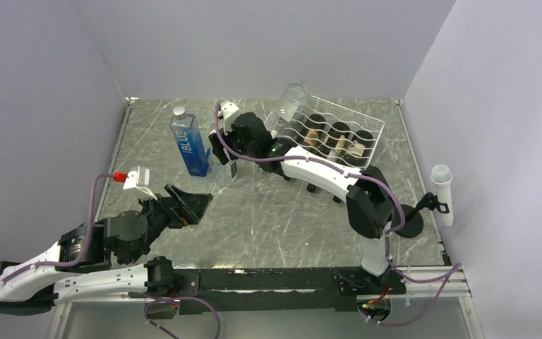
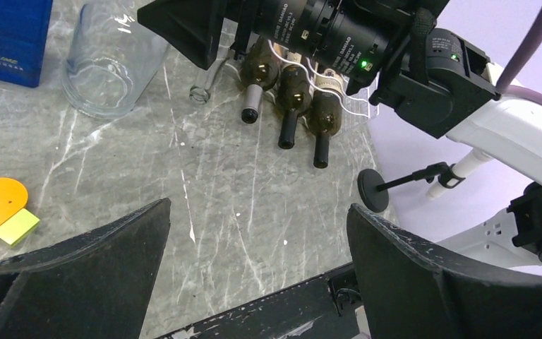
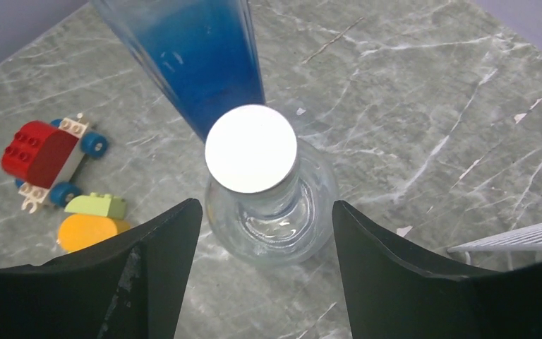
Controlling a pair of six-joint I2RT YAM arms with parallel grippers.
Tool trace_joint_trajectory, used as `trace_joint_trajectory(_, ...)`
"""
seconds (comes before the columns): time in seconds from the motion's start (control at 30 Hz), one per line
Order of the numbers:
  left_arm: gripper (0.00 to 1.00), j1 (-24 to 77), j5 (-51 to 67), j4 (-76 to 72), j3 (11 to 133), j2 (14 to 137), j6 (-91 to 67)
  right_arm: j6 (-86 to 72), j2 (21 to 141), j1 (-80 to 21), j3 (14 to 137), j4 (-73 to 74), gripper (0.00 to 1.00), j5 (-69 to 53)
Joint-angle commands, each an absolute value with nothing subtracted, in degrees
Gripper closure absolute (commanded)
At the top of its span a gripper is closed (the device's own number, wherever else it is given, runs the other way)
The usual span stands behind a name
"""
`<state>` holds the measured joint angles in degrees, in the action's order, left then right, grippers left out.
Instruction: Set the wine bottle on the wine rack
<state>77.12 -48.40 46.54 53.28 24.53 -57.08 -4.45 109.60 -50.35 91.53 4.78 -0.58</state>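
A clear bottle (image 3: 275, 226) with a white cap (image 3: 251, 148) stands upright on the marble table, next to a blue bottle (image 3: 197, 56). My right gripper (image 3: 266, 205) is open just above it, one finger on each side, not touching. In the top view the right gripper (image 1: 224, 157) hovers over this bottle (image 1: 226, 174). The white wire wine rack (image 1: 367, 126) at the back right holds three dark wine bottles (image 2: 286, 92) and another clear bottle (image 1: 293, 102). My left gripper (image 1: 187, 205) is open and empty, high over the near left table (image 2: 259, 206).
A red toy car (image 3: 42, 152), a green brick (image 3: 95, 205) and an orange piece (image 3: 88, 232) lie left of the bottles. A white microphone (image 1: 442, 185) on a black stand (image 1: 411, 222) is at the right edge. Grey walls enclose the table.
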Motion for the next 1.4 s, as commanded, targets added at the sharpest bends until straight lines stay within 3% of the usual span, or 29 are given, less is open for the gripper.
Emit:
trace_joint_trajectory(0.0,0.01,77.35,-51.43,44.74,54.63,25.17,-55.91,-1.91,111.49,-50.45,95.05,1.02,0.28,3.03)
trace_joint_trajectory(0.23,0.01,77.34,-52.00,43.01,55.19,26.26,-54.99,-2.16,114.96,-50.19,99.37,0.99,0.36,0.58)
trace_joint_trajectory(0.5,0.01,77.34,-50.32,44.02,54.90,26.81,-55.90,-2.16,112.72,-50.69,96.54,0.33,0.74,2.58)
trace_joint_trajectory(0.63,0.01,77.35,-49.71,42.43,53.70,26.69,-55.53,-1.96,106.86,-51.51,91.08,-1.10,1.00,4.85)
trace_joint_trajectory(1.37,0.01,77.33,-43.13,29.76,48.08,32.34,-48.15,-12.34,70.05,-55.01,69.84,22.13,1.00,5.95)
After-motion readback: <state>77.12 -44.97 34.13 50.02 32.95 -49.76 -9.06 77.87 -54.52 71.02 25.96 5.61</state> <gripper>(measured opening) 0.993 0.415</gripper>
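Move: The clear bottle with the white cap stands upright just beyond the right hand's part-open fingers, its middle about 3 cm ahead, 2 cm left and 11 cm below. The tall blue bottle stands some 8 cm to the left of it and 2 cm farther out; the wine rack's middle lies roughly 12 cm ahead of the right hand and 25 cm to its right. From the left hand, the clear bottle is about 22 cm ahead, 3 cm right and 20 cm below. The right hand eases about 3 cm forward and left, dipping slightly, and its fingers close around the clear bottle's neck under the cap, then keep their pinch as it draws the bottle back and right some 20 cm, away from the blue bottle, rising late by about 4 cm. Meanwhile the left hand, empty and wide open, shifts about 5 cm right, towards the oncoming bottle. ##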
